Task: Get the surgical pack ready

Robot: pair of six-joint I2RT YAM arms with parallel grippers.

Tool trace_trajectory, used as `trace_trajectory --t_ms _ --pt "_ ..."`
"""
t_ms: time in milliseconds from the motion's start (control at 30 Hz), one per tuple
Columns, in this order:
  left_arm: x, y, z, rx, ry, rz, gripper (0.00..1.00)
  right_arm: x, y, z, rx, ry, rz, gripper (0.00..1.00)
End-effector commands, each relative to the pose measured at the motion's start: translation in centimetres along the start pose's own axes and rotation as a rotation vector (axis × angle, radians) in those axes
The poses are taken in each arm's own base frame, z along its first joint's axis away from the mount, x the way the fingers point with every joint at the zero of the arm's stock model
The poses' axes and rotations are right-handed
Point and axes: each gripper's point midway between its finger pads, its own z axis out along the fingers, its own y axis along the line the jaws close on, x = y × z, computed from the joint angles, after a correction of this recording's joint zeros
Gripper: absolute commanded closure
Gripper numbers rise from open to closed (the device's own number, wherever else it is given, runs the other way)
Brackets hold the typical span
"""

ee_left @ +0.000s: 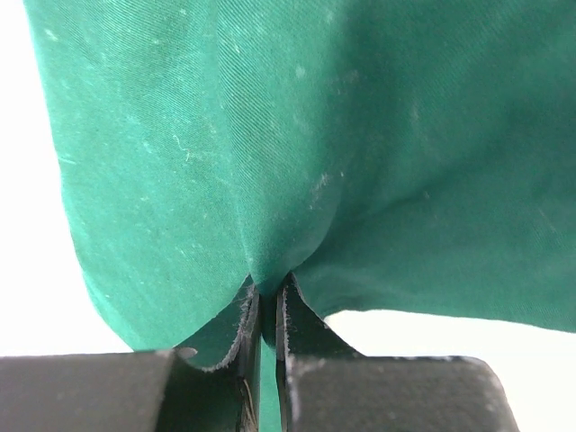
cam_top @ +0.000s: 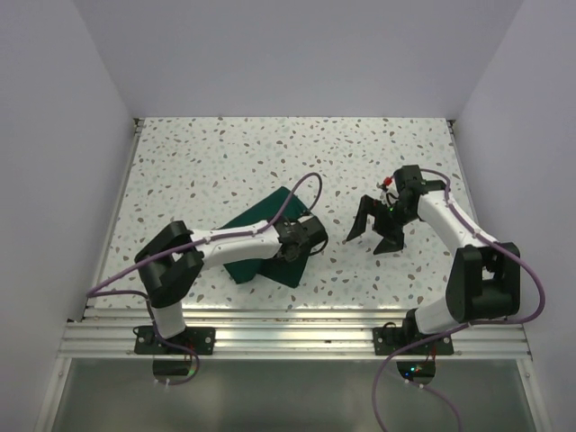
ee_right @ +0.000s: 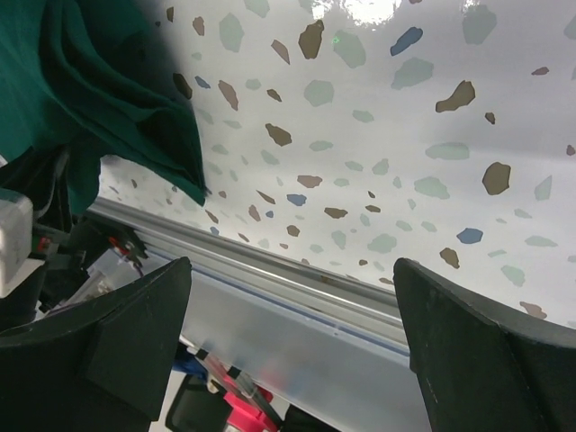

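Observation:
The surgical pack (cam_top: 259, 268) is a dark green cloth spread loosely on the speckled table, left of centre. My left arm lies across it, and my left gripper (cam_top: 292, 255) sits at its right edge. In the left wrist view the green cloth (ee_left: 315, 135) fills the frame. A pinched fold of it runs down between the jaws of the left gripper (ee_left: 268, 292), which is shut on it. My right gripper (cam_top: 371, 236) hovers open to the right of the pack, apart from it. In the right wrist view a corner of the pack (ee_right: 99, 81) shows at top left, and nothing lies between the wide jaws of the right gripper (ee_right: 290, 263).
The speckled table (cam_top: 270, 153) is walled in white at the back and on both sides. An aluminium rail (cam_top: 297, 337) runs along its near edge, and the same rail (ee_right: 270, 261) crosses the right wrist view. Purple cables loop from both arms.

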Motion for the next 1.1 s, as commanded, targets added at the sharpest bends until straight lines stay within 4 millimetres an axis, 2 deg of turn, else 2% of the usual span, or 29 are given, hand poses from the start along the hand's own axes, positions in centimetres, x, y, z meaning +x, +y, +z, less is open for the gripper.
trace_trajectory --t_ms 0,100,367,567,700,733,767,833,933,1067 --pt "-3.4 0.5 -2.0 0.045 -0.079 -0.042 1.0 0.6 0.8 -0.9 -0.044 -0.003 -0.023 0.02" --pt "-4.9 0.4 -3.0 0.084 -0.101 -0.061 1.0 0.7 0.8 -0.9 -0.045 0.0 -0.025 0.02" --pt "-5.7 0.0 -2.4 0.185 -0.084 -0.09 1.0 1.2 0.8 -0.7 -0.06 0.01 -0.02 0.01" --pt "-5.3 0.0 -1.8 0.191 -0.065 -0.073 1.0 1.5 1.6 -0.5 -0.104 0.012 -0.001 0.01" --pt "-4.7 -0.8 -1.4 0.224 -0.041 -0.055 1.0 1.6 2.5 -0.2 -0.119 0.019 -0.018 0.01" --pt "-4.3 -1.1 -1.2 0.23 -0.026 -0.047 0.95 1.5 2.7 -0.1 -0.12 0.019 -0.021 0.01" --pt "-4.1 -1.3 -1.1 0.238 -0.018 -0.045 0.77 1.6 2.8 0.1 -0.117 0.024 -0.019 0.01" --pt "-3.8 -1.5 -1.1 0.246 -0.01 -0.05 0.67 1.5 2.9 0.2 -0.124 0.02 -0.019 0.01" --pt "-3.2 -1.7 -0.9 0.249 -0.001 -0.057 0.61 1.4 3.2 0.3 -0.126 0.018 -0.021 0.01" --pt "-2.2 -1.6 -0.4 0.222 0.027 -0.042 0.6 1.4 3.2 0.4 -0.125 0.023 -0.024 0.01"
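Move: The green cloth is still pinched in your left gripper, its middle about 5 cm to the left, 2 cm ahead and 2 cm below. Its near right corner lies roughly 8 cm back from that hand and 1 cm to its right, while the far corner is some 14 cm ahead and 2 cm to the left. From the open right gripper, the cloth's middle is about 21 cm left, level fore and aft, and some 7 cm down. Keep the left fingers shut on the green cloth and drag it about 3 cm right, lifting 2.5 cm and slightly forward. Lower it again, easing back a little and tipping the fingers some 10 degrees steeper, then open them partway to let go, tips staying close over the cloth. Meanwhile drift the open right gripper about 2.5 cm left, towards the cloth, and slightly back. ##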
